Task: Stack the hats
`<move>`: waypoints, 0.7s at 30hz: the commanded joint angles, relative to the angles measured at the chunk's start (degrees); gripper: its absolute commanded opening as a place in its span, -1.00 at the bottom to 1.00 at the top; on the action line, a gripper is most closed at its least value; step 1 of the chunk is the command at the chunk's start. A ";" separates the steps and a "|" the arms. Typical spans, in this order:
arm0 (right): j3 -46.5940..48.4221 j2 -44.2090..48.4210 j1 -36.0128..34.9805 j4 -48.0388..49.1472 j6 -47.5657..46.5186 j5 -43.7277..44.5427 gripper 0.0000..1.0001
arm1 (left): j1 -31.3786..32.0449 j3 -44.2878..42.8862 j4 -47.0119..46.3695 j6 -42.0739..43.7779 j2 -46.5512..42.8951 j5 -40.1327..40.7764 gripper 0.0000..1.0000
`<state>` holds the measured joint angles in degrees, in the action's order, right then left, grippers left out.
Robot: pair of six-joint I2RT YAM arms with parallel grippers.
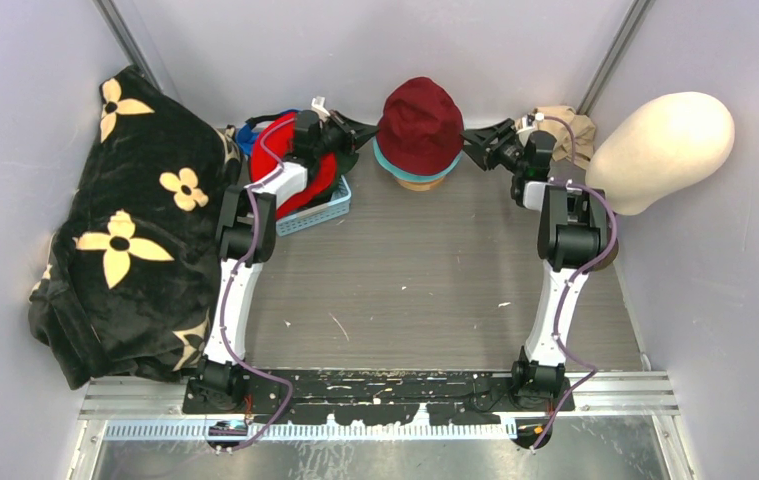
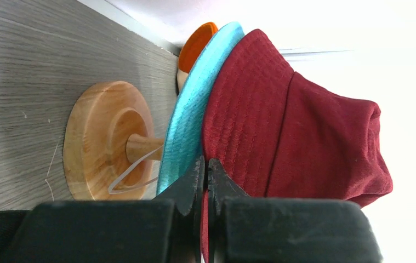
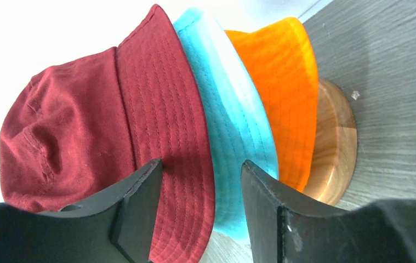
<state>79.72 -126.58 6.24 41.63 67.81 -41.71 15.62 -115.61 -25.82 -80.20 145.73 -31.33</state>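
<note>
A dark red bucket hat (image 1: 420, 120) tops a stack on a round wooden stand (image 2: 101, 137) at the back middle of the table. Under it sit a teal bucket hat (image 2: 194, 109) and an orange bucket hat (image 3: 282, 82). My left gripper (image 2: 206, 161) is at the stack's left side, shut on the red hat's (image 2: 304, 131) brim, with red cloth showing between the jaws. My right gripper (image 3: 200, 175) is at the stack's right side, open, its jaws astride the red (image 3: 85, 120) brim without pressing it.
A blue basket (image 1: 320, 212) with a red fabric item (image 1: 290, 170) lies under my left arm, and a blue cap (image 1: 247, 135) sits behind it. A black flowered blanket (image 1: 125, 240) fills the left side. A cream head form (image 1: 665, 145) and a beige cloth (image 1: 565, 122) stand at the back right.
</note>
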 commanded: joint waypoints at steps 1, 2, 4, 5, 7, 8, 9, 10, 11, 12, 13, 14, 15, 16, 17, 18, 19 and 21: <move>3.31 -1.29 0.26 9.28 4.12 -2.41 0.16 | -0.59 -2.39 2.99 2.57 -0.54 -0.52 -1.00; 3.55 -1.60 0.29 9.94 4.63 -2.63 0.15 | -0.60 -2.48 3.10 2.64 -0.57 -0.50 -1.00; 3.97 -2.37 0.21 11.46 5.70 -3.05 0.10 | -0.59 -2.64 3.52 2.77 -0.61 -0.57 -1.00; 4.20 -2.75 0.26 12.48 6.43 -3.20 0.06 | -0.60 -2.71 3.62 2.84 -0.58 -0.57 -1.00; 4.34 -3.51 0.26 14.87 8.06 -3.49 -0.08 | -0.60 -2.86 4.02 3.06 -0.52 -0.66 -1.00; 4.38 -3.88 0.26 16.04 9.02 -3.62 -0.17 | -0.64 -2.90 4.22 3.18 -0.47 -0.59 -1.00; 4.32 -4.23 0.25 17.44 9.92 -3.70 -0.29 | -0.64 -3.01 4.46 3.25 -0.46 -0.58 -1.00; 4.27 -4.55 0.25 18.84 10.94 -3.84 -0.40 | -0.59 -3.19 4.66 3.36 -0.41 -0.53 -1.00; 4.25 -4.91 0.22 20.00 11.80 -3.94 -0.53 | -0.62 -3.25 4.93 3.50 -0.37 -0.52 -1.00; 4.10 -5.21 0.30 21.02 12.69 -3.91 -0.71 | -0.59 -3.36 5.26 3.68 -0.34 -0.52 -1.00; 3.82 -5.56 0.27 21.78 13.36 -3.76 -0.90 | -0.65 -3.68 5.66 3.92 -0.34 -0.49 -1.00; 3.44 -5.73 0.22 22.43 13.88 -3.54 -0.97 | -0.65 -3.92 6.13 4.22 -0.28 -0.44 -1.00; 2.85 -5.72 0.29 22.47 13.89 -3.05 -0.98 | -0.63 -4.12 6.80 4.59 -0.42 -0.41 -1.00; 2.15 -5.26 0.22 21.49 13.31 -2.02 -0.99 | -0.61 -4.28 7.68 5.13 -0.51 -0.35 -1.00; 1.55 -4.54 0.26 18.53 11.59 -1.08 -0.99 | -0.62 -4.42 8.57 5.71 -0.64 -0.19 -1.00; 1.42 -3.55 0.31 13.30 8.50 0.11 -0.99 | -0.59 -4.54 9.84 6.46 -0.72 0.05 -1.00; 1.45 -2.23 0.23 6.46 4.25 1.80 -0.99 | -0.61 -4.66 11.03 7.27 -0.93 0.36 -1.00; 1.95 -0.14 0.09 -4.60 -4.89 4.94 -0.99 | -0.70 -4.86 13.81 9.07 -1.12 0.88 -1.00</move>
<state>81.43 -132.35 6.44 53.25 76.49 -42.61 15.62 -118.24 -18.00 -75.77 145.77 -31.51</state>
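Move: The maroon hat's middle is about 9 cm right of the left hand, which already pinches its brim, level with it fore and aft and some 3 cm higher. From the open right hand the same middle is about 9 cm left, 1 cm ahead and 3 cm above. The turquoise hat lies under it, roughly 3 cm lower than the hands. The blue basket is some 17 cm left of the left hand, 5 cm back and 13 cm below. Right fingers edge about 1 cm forward and shut on the maroon brim while the left, still pinching, sinks 1 cm. ##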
